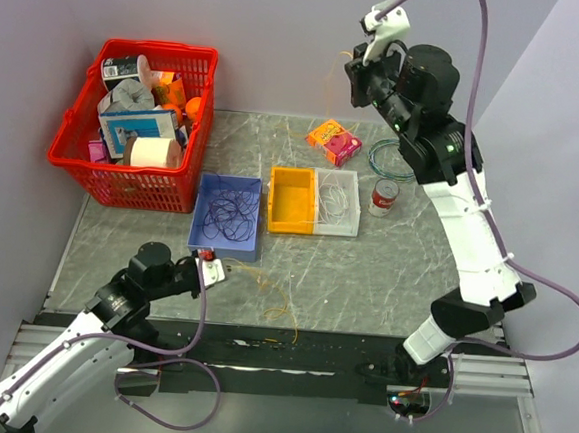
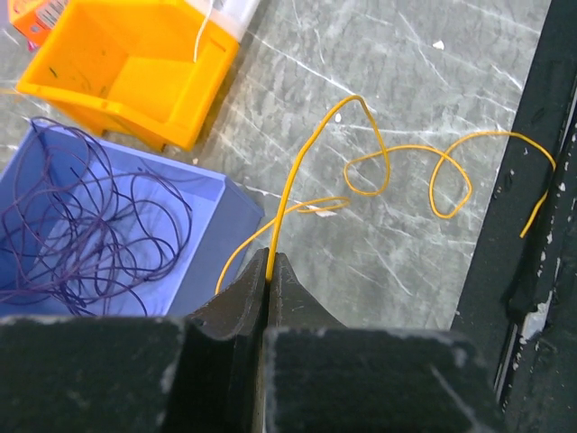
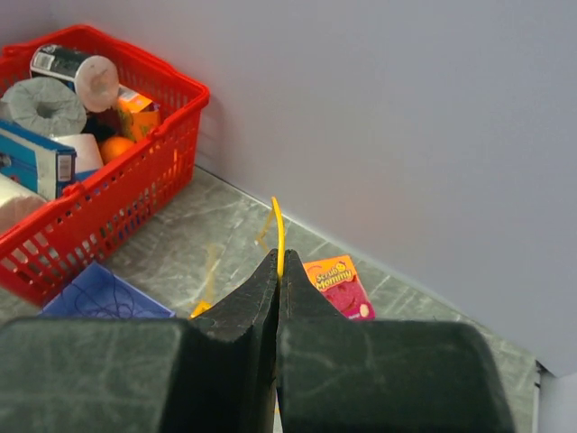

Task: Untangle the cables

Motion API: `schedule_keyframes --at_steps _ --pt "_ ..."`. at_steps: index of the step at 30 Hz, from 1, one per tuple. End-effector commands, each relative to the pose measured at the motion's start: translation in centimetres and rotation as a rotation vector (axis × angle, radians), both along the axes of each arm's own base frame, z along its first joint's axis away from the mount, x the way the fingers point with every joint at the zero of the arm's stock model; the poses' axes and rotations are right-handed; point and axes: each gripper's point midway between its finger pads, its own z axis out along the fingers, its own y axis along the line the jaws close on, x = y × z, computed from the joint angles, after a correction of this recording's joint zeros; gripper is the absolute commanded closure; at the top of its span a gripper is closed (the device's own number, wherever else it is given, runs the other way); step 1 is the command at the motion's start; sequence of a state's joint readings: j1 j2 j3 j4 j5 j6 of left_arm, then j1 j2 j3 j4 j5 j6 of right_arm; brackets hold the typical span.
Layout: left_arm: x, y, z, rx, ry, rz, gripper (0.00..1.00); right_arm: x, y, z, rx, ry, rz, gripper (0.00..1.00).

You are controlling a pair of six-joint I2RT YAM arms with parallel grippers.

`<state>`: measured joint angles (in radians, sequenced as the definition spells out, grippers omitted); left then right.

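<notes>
The cables are sorted by colour: dark purple wires point(image 1: 228, 212) lie looped in a blue bin point(image 1: 200, 232), and white wire point(image 1: 338, 202) lies in a clear bin. My left gripper point(image 1: 210, 268) is low, in front of the blue bin, and shut on a yellow-orange wire point(image 2: 388, 162) that loops over the table toward the front edge. My right gripper point(image 1: 353, 66) is raised high at the back and shut on a yellow wire end point(image 3: 279, 225) sticking up between its tips. I cannot tell if both hold the same wire.
A yellow bin point(image 1: 292, 199) sits between the blue and clear bins. A red basket point(image 1: 181, 193) of goods stands back left. A Scrub Mommy box point(image 1: 334, 140), a teal wire coil point(image 1: 389, 159) and a can point(image 1: 384, 196) are back right.
</notes>
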<state>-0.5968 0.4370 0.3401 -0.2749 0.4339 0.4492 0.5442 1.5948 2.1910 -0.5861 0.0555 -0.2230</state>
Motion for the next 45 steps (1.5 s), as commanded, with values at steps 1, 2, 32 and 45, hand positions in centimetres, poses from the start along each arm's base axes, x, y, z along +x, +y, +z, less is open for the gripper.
schedule_keyframes --at_steps 1,2,32,45 --pt "0.4 -0.6 1.7 -0.060 -0.050 -0.007 0.99 -0.6 -0.1 5.0 0.099 -0.115 0.011 1.00" --pt "0.4 -0.5 1.6 -0.059 -0.051 -0.002 0.99 -0.3 -0.1 5.1 0.100 -0.118 0.008 1.00" --pt "1.0 -0.2 1.5 -0.053 -0.069 0.027 0.99 -1.3 2.6 9.0 0.220 -0.223 0.151 1.00" --pt "1.0 -0.2 1.5 -0.054 -0.065 0.027 0.99 1.9 5.0 1.9 0.193 -0.030 0.152 1.00"
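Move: High over the trays, the right hand holds the yellow cable, with the yellow tray about 16 cm to its left, 3 cm ahead and some 47 cm below. The white tray sits 3 cm left and 3 cm ahead, the can 10 cm right and 6 cm ahead, and the sponge box 6 cm left and 21 cm ahead, all similarly low. From the left hand, the yellow tray is roughly 23 cm ahead, 15 cm right and 9 cm lower. Lifting the still-pinched yellow cable, the right hand rises about 8 cm high above the trays, then sinks back some 5 cm while easing forward about 2 cm. It drifts roughly 4 cm left overall, and its wrist rolls left side up and swings a little counter-clockwise, about 10 degrees each. The left hand stays by the blue tray's near end, keeping its grip on yellow cable. ##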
